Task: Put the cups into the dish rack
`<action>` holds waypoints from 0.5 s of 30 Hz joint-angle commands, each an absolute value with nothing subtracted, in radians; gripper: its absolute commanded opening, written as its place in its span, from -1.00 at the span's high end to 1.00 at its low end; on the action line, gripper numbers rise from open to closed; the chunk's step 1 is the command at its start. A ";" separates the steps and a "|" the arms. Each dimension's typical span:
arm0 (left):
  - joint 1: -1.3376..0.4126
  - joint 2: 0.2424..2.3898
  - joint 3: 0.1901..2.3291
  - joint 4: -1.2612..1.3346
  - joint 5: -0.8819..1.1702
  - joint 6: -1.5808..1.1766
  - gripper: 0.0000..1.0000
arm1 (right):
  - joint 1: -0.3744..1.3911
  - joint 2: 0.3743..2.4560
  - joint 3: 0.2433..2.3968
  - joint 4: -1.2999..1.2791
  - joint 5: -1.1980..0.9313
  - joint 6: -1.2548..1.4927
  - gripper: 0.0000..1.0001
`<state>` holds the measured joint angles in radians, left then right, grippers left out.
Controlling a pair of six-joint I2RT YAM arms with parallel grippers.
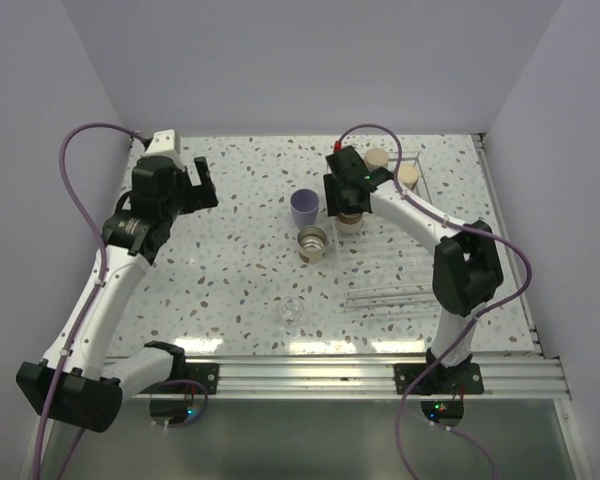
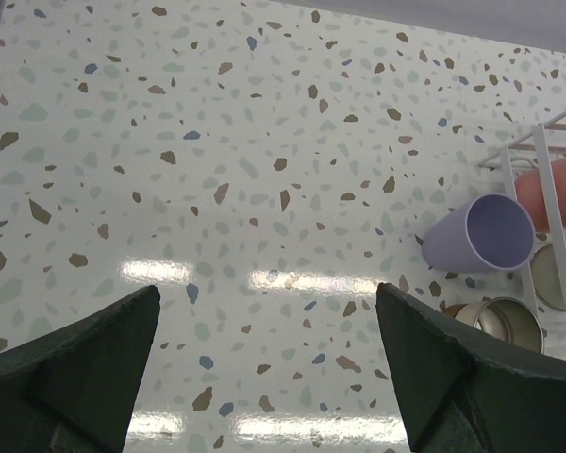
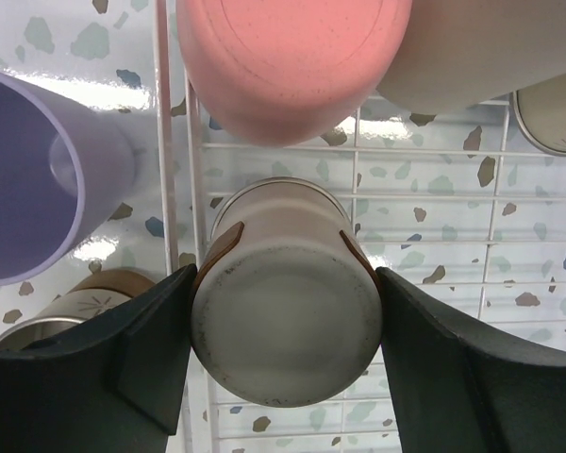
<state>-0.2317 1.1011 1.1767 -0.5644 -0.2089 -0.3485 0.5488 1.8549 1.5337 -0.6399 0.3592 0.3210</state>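
Observation:
My right gripper is shut on a short beige cup held bottom-up over the left edge of the dish rack. In the rack beyond it, a pink cup and a tan cup stand upside down. A lavender cup and a beige cup with a shiny inside stand on the table left of the rack. My left gripper hangs open over bare table at the left, its jaws empty. It sees the lavender cup to the right.
One more beige cup sits at the rack's far end. A small clear object lies near the front edge. White walls close in the table on three sides.

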 commanded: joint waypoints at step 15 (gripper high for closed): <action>-0.256 1.186 1.164 -0.431 0.106 -0.365 -0.89 | 0.555 1.467 1.486 -0.709 0.325 0.299 -0.96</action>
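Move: The right hand has an upturned metal cup in its fingers, in the rack; the pink cup is some 9 cm farther ahead and 1 cm left, the purple cup about 5 cm ahead and 12 cm left. From the left hand, empty and open, the last loose metal cup lies roughly 24 cm right, about 1 cm ahead and 19 cm below; the purple cup is about 23 cm right, 10 cm ahead and 18 cm below. The right fingers open and let go of the upturned metal cup while the hand eases back some 3 cm, then it lifts clear by about 8 cm, fingertips tipping up a little. Meanwhile the empty left hand slides about 5 cm to the right at nearly the same height, towards the loose metal cup and the purple cup, wrist turning some 10 degrees clockwise and fingers staying wide open. ##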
